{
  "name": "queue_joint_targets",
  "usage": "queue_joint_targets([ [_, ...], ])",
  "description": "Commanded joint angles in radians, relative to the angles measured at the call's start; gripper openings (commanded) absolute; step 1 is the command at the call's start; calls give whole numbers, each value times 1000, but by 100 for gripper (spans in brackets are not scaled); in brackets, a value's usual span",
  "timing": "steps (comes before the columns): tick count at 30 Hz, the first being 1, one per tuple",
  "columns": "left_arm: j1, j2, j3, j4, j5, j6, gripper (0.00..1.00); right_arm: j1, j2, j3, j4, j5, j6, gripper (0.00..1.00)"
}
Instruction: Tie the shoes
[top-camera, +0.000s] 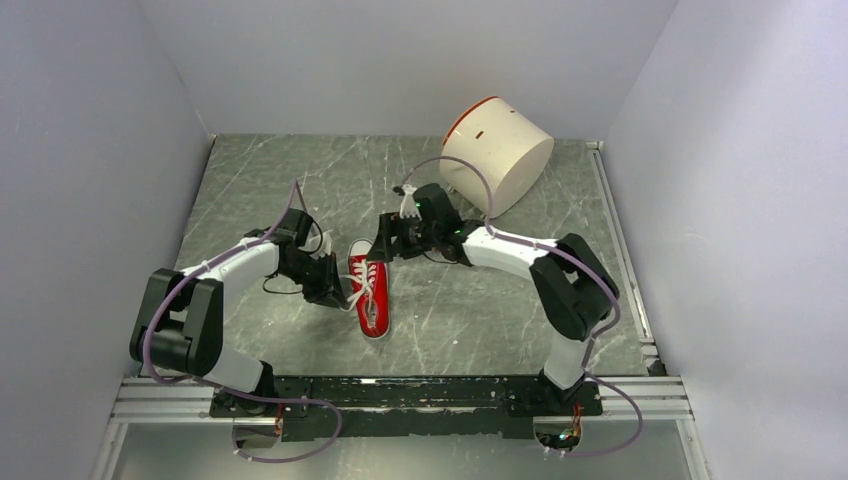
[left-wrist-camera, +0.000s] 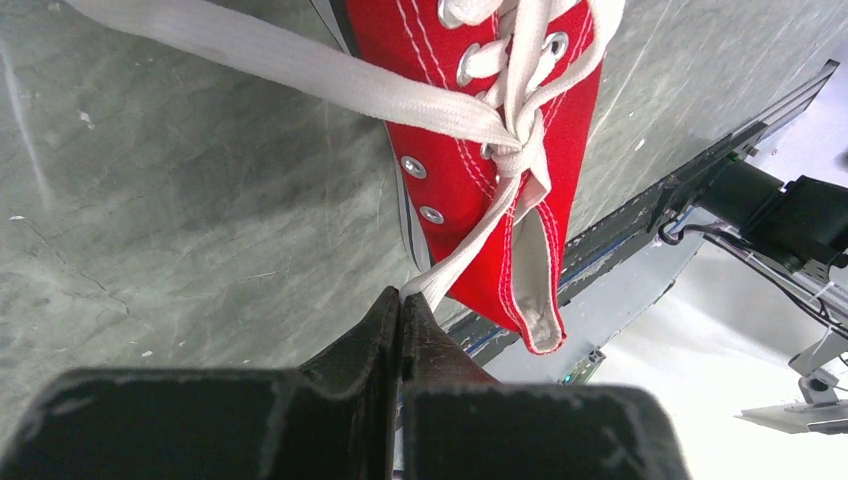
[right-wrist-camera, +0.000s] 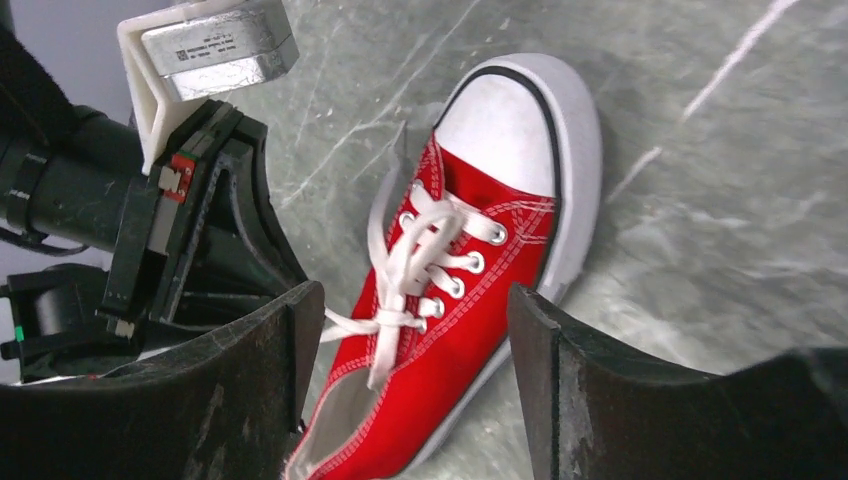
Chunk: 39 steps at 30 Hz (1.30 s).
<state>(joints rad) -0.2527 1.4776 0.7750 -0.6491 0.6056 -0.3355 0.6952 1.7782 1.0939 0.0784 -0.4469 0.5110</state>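
Observation:
The red shoe (top-camera: 371, 296) lies on the marbled table between the arms, its white toe cap (right-wrist-camera: 505, 115) toward the far edge. The white laces are crossed into a simple knot (right-wrist-camera: 400, 320). My left gripper (top-camera: 335, 290) is just left of the shoe, shut on one lace end (left-wrist-camera: 470, 255), which runs taut from the knot into its fingertips (left-wrist-camera: 385, 310). The other lace end (left-wrist-camera: 250, 55) trails across the table. My right gripper (right-wrist-camera: 415, 300) hovers over the toe end with its jaws open, holding nothing.
A white cylindrical container (top-camera: 497, 150) with a red rim lies on its side at the back right. Grey walls enclose the table on three sides. An aluminium rail (top-camera: 400, 395) runs along the near edge.

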Motion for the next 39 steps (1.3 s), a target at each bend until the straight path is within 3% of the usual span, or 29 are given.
queue_joint_targets([
  [1,-3,4,-5,-15,-8,15,5,51,71,84,-72,52,-9,69],
  [10,-3,-3,-12,-6,14,13,5,207,144,217,-257,476,10,66],
  [12,-3,-8,-15,-3,20,11,5,230,171,259,-309,543,10,60],
  [15,-3,-11,-21,-2,23,12,5,258,204,306,-332,587,7,56],
  [18,-3,-12,-26,0,29,14,5,280,229,348,-375,663,29,46],
  [27,-3,-28,-40,2,33,13,5,300,300,441,-428,724,52,45],
  [30,-3,-28,-40,-2,25,14,5,314,320,442,-429,693,62,28],
  [33,-3,-28,-41,-9,12,6,5,325,307,432,-453,774,93,10],
  [36,-3,-25,-49,-11,-2,1,5,322,281,428,-469,878,102,0],
  [39,-3,-12,-62,-14,-18,-6,5,315,258,438,-479,931,111,0],
])
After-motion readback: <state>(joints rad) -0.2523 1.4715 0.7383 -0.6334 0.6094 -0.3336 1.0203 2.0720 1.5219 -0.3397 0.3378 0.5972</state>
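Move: The lace loop lying over the front lacing of the shoe is about 6 cm to the right hand's left, 1 cm back and 5 cm below its open fingers. The knot sits some 7 cm back and 5 cm left of that hand, also 5 cm below; the white toe cap is about 3 cm ahead, 6 cm left and 7 cm down. From the left hand, already pinching a lace strand, the loop is roughly 9 cm ahead and 5 cm right, about level. The right fingers close on the laces over the shoe's front eyelets after the hand travels about 5 cm left and 5 cm down, from beside the lacing onto it. On the way its wrist turns some 35 degrees, tipping the fingers steeper towards the table with a clockwise swing; they narrow gradually, then shut fully near the end. The left hand stays nearly in place, keeping its pinch on the strand from the knot. ##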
